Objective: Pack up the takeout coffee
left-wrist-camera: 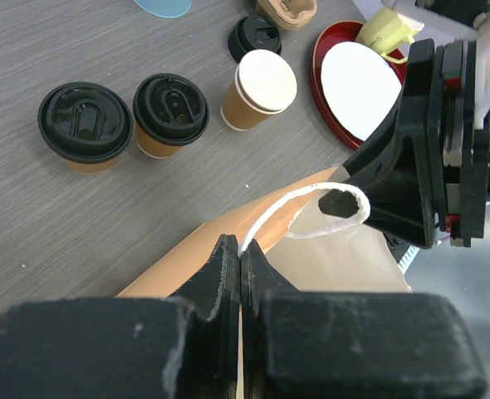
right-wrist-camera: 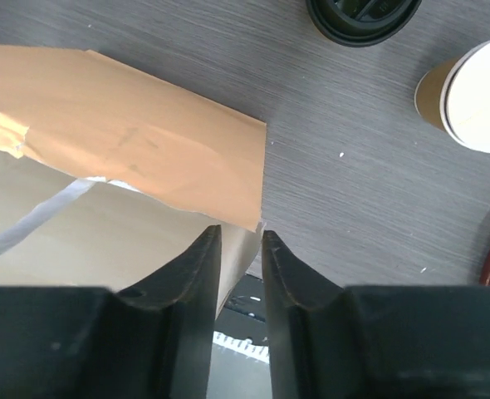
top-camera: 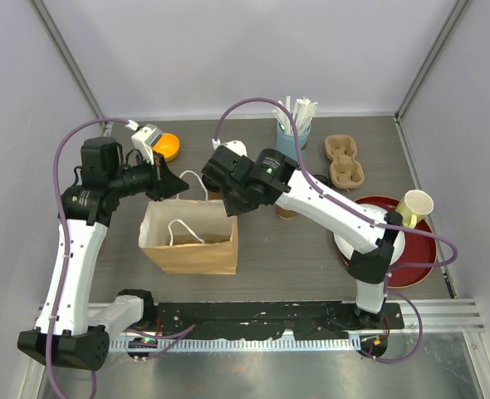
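Observation:
A kraft paper bag stands open in the middle of the table. My left gripper is shut on the white handle at its far rim. My right gripper is open and straddles the bag's right top corner, one finger inside and one outside. Beyond the bag stand two takeout coffee cups with black lids, an unlidded brown cup and a loose black lid. In the top view my right arm hides most of the cups.
At the back stand a light-blue cup of straws and a cardboard cup carrier. On the right, a red tray holds a white plate and a pale yellow cup. An orange object lies back left.

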Available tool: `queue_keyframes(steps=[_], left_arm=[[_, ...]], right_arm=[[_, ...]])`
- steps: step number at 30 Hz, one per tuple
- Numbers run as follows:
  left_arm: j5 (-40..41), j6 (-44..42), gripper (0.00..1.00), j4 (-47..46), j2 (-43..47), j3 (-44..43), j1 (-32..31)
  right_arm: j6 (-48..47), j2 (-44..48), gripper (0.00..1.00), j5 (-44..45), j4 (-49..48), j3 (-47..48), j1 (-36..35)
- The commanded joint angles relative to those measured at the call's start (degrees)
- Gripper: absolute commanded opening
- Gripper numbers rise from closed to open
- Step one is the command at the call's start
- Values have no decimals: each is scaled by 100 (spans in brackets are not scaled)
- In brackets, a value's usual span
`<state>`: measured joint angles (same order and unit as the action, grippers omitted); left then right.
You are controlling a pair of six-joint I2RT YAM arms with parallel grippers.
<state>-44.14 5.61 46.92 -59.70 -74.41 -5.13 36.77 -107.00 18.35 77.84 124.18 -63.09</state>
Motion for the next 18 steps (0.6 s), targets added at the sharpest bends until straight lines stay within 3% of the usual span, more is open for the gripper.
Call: queue_keyframes(steps=[1,3,4,6,7,8,13,18], left_arm=[[-77,72,0,-236,90,-30,20],[-112,81,5,-227,90,-82,12],[-138,81,24,-201,82,-108,12],[-261,72,49,-174,73,-178,12],[-340,98,68,-148,64,-205,12],[-437,125,73,-139,73,-240,12],[-666,353,87,-165,20,-539,12],[-815,730,90,-498,-94,-767,29]], right_arm=[[251,293,25,134,354,10,95],[312,355,16,152,398,-43,156],[348,381,13,151,459,-69,183],[418,478,6,134,530,-166,253],[436,513,4,99,565,-227,279],[479,609,1,90,591,-341,288],[813,1084,1,151,845,-860,517],[858,1936,1,187,689,-1817,622]])
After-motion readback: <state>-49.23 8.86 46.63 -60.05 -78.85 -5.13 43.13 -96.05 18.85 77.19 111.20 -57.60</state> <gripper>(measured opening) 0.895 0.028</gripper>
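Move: The paper bag's far-right top corner is already between the right gripper's open fingers, barely 1 cm below the finger point. From the left gripper that corner lies about 11 cm right, 2 cm back and 4 cm lower; the left fingers are still shut on the root of the bag's far handle. From the right gripper the near lidded cup stands roughly 7 cm ahead and 1 cm right, the other 10 cm ahead and 5 cm left, the stacked cups 6 cm ahead and 13 cm right, all some 20 cm below. Shut the right fingers on the bag's far-right rim corner, then drag the bag by it to the right, about 6 cm and level, turning the hand some 10 degrees clockwise. As the right grip closes, spread the left fingers wide to let go of the far handle's root and lift the left hand clear, about 3.5 cm up. ##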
